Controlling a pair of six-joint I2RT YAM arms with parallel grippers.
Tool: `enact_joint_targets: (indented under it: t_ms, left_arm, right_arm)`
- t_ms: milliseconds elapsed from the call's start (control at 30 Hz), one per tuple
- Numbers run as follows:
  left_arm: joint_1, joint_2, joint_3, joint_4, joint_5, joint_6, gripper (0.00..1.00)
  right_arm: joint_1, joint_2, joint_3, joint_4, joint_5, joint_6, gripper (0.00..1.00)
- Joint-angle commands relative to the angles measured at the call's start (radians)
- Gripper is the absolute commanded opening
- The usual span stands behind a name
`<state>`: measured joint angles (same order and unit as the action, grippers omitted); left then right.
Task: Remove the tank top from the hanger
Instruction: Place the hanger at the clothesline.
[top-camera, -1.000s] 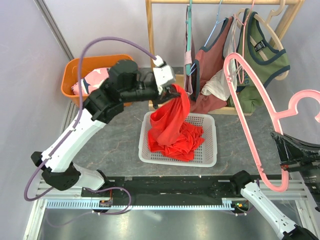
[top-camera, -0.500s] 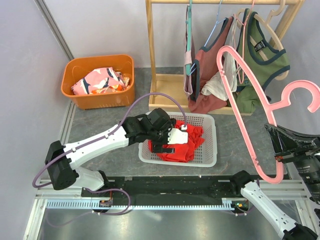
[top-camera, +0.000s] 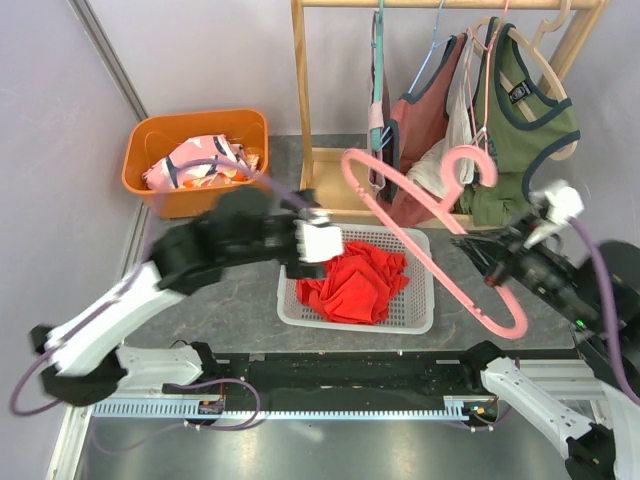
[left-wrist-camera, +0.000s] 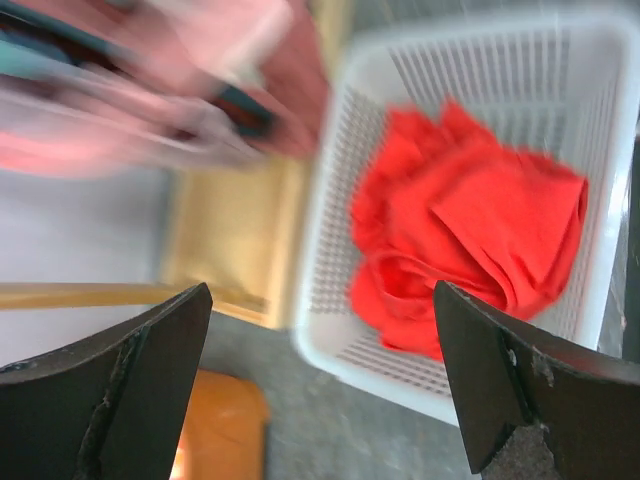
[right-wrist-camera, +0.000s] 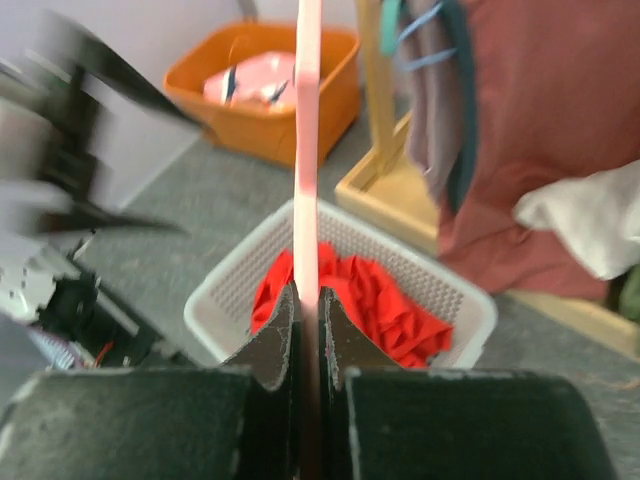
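Observation:
The red tank top lies crumpled in the white basket, off the hanger. The wrist views also show the tank top in the basket. My left gripper moves fast above the back left part of the basket; its jaws stand wide open and empty. The bare pink hanger slants over the basket's right side. My right gripper is shut on the hanger's thin bar, fingers pinched on it.
An orange bin of patterned clothes stands at the back left. A wooden rack behind the basket carries several hung garments, among them a rust top and a green top.
My left gripper lowered the red tank top into the basket, opened, let go and pulled back left. My right arm swung the empty hanger left and down over the basket.

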<state>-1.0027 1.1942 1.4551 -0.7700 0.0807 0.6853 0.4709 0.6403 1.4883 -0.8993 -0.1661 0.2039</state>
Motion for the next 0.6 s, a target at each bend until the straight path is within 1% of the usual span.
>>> enact_joint_targets:
  t_ms: [0, 67, 100, 167, 200, 233, 400, 433, 467, 567]
  left_arm:
    - [0.003, -0.253, 0.070, -0.074, 0.120, 0.049, 1.00]
    - [0.019, -0.287, 0.079, -0.091, 0.146, 0.034, 1.00]
    - [0.029, -0.306, 0.077, -0.091, 0.162, 0.031, 1.00]
    - [0.032, -0.344, 0.067, -0.092, 0.183, 0.036, 1.00]
    - [0.030, -0.352, 0.060, -0.091, 0.215, 0.042, 1.00]
    - [0.030, -0.357, 0.054, -0.092, 0.231, 0.046, 1.00]
    - [0.030, -0.306, 0.067, -0.092, 0.318, 0.013, 1.00]
    - [0.030, -0.297, 0.070, -0.092, 0.321, 0.010, 1.00]
    - [0.030, -0.269, 0.071, -0.094, 0.326, 0.005, 0.99]
    - [0.030, -0.226, 0.091, -0.095, 0.353, -0.026, 0.99]
  right_arm:
    - [0.000, 0.050, -0.046, 0.031, -0.192, -0.021, 0.00]
    - [0.000, 0.064, -0.068, 0.068, -0.284, -0.032, 0.00]
    - [0.000, 0.071, -0.075, 0.076, -0.388, -0.035, 0.00]
    - [0.000, 0.078, -0.120, 0.121, -0.520, -0.058, 0.00]
    - [0.000, 0.076, -0.140, 0.150, -0.623, -0.061, 0.00]
    - [0.000, 0.068, -0.166, 0.184, -0.662, -0.086, 0.00]
    - [0.000, 0.090, -0.175, 0.218, -0.725, -0.181, 0.00]
    - [0.000, 0.085, -0.175, 0.229, -0.721, -0.193, 0.00]
    - [0.000, 0.079, -0.177, 0.235, -0.711, -0.254, 0.00]
    - [0.000, 0.056, -0.174, 0.243, -0.688, -0.329, 0.00]
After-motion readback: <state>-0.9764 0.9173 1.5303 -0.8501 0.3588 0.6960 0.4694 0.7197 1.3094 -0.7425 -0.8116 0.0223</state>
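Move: The free end of the pink hanger, which the open left gripper is to take, lies about 5 cm ahead of that hand, 4 cm to its right and some 10 cm above it. The red tank top in the white basket is roughly 5 cm ahead of the left hand, 8 cm right and 28 cm below. From the right hand, which already grips the hanger, the left gripper lies about 20 cm left, 7 cm ahead and perhaps 10 cm lower. The right hand keeps its pinch on the pink hanger, carrying it about 8 cm left, a little down and finally back, while turning nearly 40 degrees counter-clockwise, so the free end swings back and left, over the basket, to the left gripper. With fingers wide open, the left hand climbs some 14 cm while drawing back and left, then eases about 5 cm down and right with a slight clockwise turn, bringing its gap to that end without closing. ##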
